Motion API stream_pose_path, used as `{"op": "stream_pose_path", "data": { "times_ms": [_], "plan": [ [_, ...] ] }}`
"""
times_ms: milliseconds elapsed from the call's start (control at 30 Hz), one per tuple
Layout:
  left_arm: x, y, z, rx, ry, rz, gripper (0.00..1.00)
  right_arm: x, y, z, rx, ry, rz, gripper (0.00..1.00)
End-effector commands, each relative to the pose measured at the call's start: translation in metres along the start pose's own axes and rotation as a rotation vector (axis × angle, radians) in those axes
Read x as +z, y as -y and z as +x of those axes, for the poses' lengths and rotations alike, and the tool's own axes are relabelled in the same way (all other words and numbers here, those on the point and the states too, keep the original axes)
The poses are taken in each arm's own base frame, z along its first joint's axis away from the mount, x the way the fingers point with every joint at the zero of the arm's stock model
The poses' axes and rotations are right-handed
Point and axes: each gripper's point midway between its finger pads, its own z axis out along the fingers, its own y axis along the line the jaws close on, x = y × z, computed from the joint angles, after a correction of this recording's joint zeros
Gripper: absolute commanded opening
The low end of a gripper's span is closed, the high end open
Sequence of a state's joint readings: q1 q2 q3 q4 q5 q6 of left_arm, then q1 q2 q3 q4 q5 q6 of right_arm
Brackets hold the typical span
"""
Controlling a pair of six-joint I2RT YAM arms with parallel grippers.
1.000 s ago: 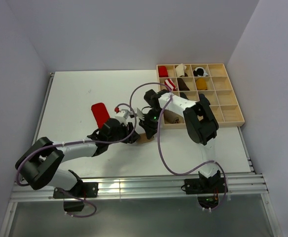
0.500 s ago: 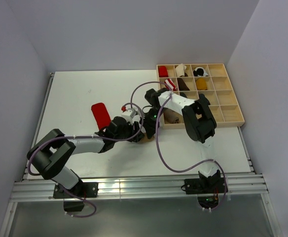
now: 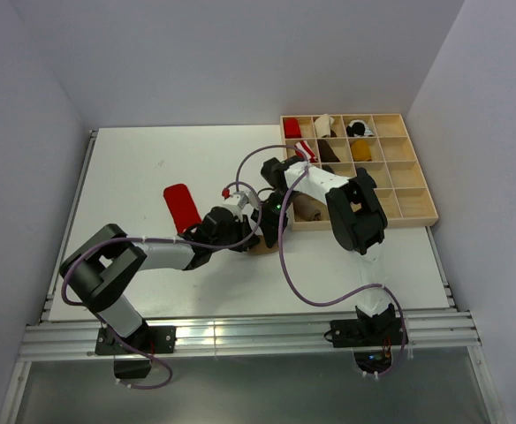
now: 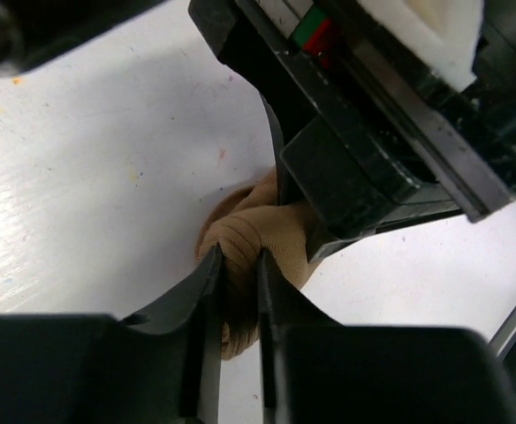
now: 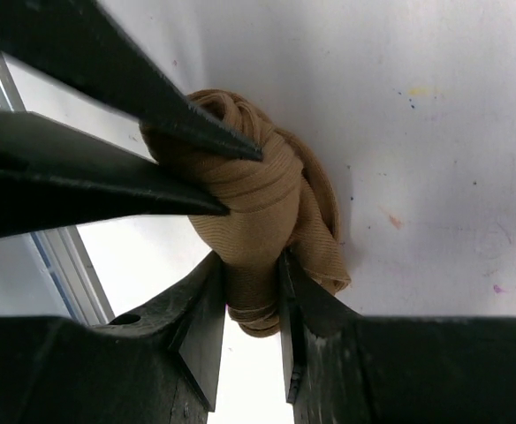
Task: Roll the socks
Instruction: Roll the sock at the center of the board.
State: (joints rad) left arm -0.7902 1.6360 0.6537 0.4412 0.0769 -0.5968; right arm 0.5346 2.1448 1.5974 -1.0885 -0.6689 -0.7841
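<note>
The tan-brown socks (image 5: 254, 190) lie bunched into a knot-like roll on the white table. My right gripper (image 5: 251, 274) is shut on the roll's lower end. My left gripper (image 4: 238, 265) comes from the opposite side and is shut on a ribbed fold of the same tan socks (image 4: 240, 234). In the top view both grippers meet mid-table, and only a bit of the tan socks (image 3: 262, 246) shows under the left gripper (image 3: 256, 231) and right gripper (image 3: 271, 221). The red socks (image 3: 180, 205) lie flat to the left, untouched.
A wooden compartment tray (image 3: 417, 190) stands at the back right with red, white, black, mustard and striped bundles. A brownish bit of fabric (image 3: 308, 210) shows under the right arm by the tray's edge. Purple cables loop over both arms.
My left arm has reached right to the tan socks, and its jaws have closed from half open onto the fabric. The right gripper has kept its hold and barely moved.
</note>
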Motion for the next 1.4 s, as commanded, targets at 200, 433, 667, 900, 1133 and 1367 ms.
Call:
{"op": "stream_pose_path", "data": {
  "times_ms": [200, 433, 667, 900, 1133, 1367],
  "plan": [
    [0.000, -0.033, 0.061, -0.089, -0.208, -0.164, 0.00, 0.010, 0.026, 0.008, -0.032, -0.052, 0.097, 0.41],
    [-0.007, -0.047, 0.078, -0.096, -0.253, -0.227, 0.00, -0.008, 0.016, -0.008, -0.062, 0.054, 0.151, 0.57],
    [-0.008, -0.052, 0.080, -0.082, -0.264, -0.245, 0.00, -0.031, 0.007, -0.020, -0.067, 0.144, 0.180, 0.63],
    [-0.007, -0.054, 0.083, -0.074, -0.276, -0.252, 0.00, -0.066, 0.003, -0.021, -0.074, 0.246, 0.258, 0.64],
    [-0.005, -0.054, 0.086, -0.070, -0.295, -0.249, 0.00, -0.093, 0.006, -0.010, -0.135, 0.376, 0.475, 0.65],
    [-0.003, -0.052, 0.085, -0.067, -0.312, -0.237, 0.01, -0.097, -0.002, 0.004, -0.295, 0.448, 0.608, 0.66]
  ]
}}
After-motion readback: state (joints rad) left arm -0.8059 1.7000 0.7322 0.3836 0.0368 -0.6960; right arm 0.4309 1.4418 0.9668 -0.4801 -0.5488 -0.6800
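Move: The brown sock is a short bundle between the hands, its middle about 3 cm to the left hand's right and 3 cm to the right hand's left, level with both fore and aft and perhaps 1 cm below. The right hand already pinches its right part. From the right hand, the taupe sock in the tray lies some 9 cm ahead and 8 cm right; from the left hand, the red sock lies about 10 cm ahead and 19 cm left. Rightward and up, after first opening its fingers to let go of the brown sock, the right hand backs off about 5 cm right and 7 cm up, swinging its fingertips forward by some 35 degrees. The left hand, meanwhile, closes its partly open fingers on the sock's left end and keeps the pinch, easing only a little to the right. ##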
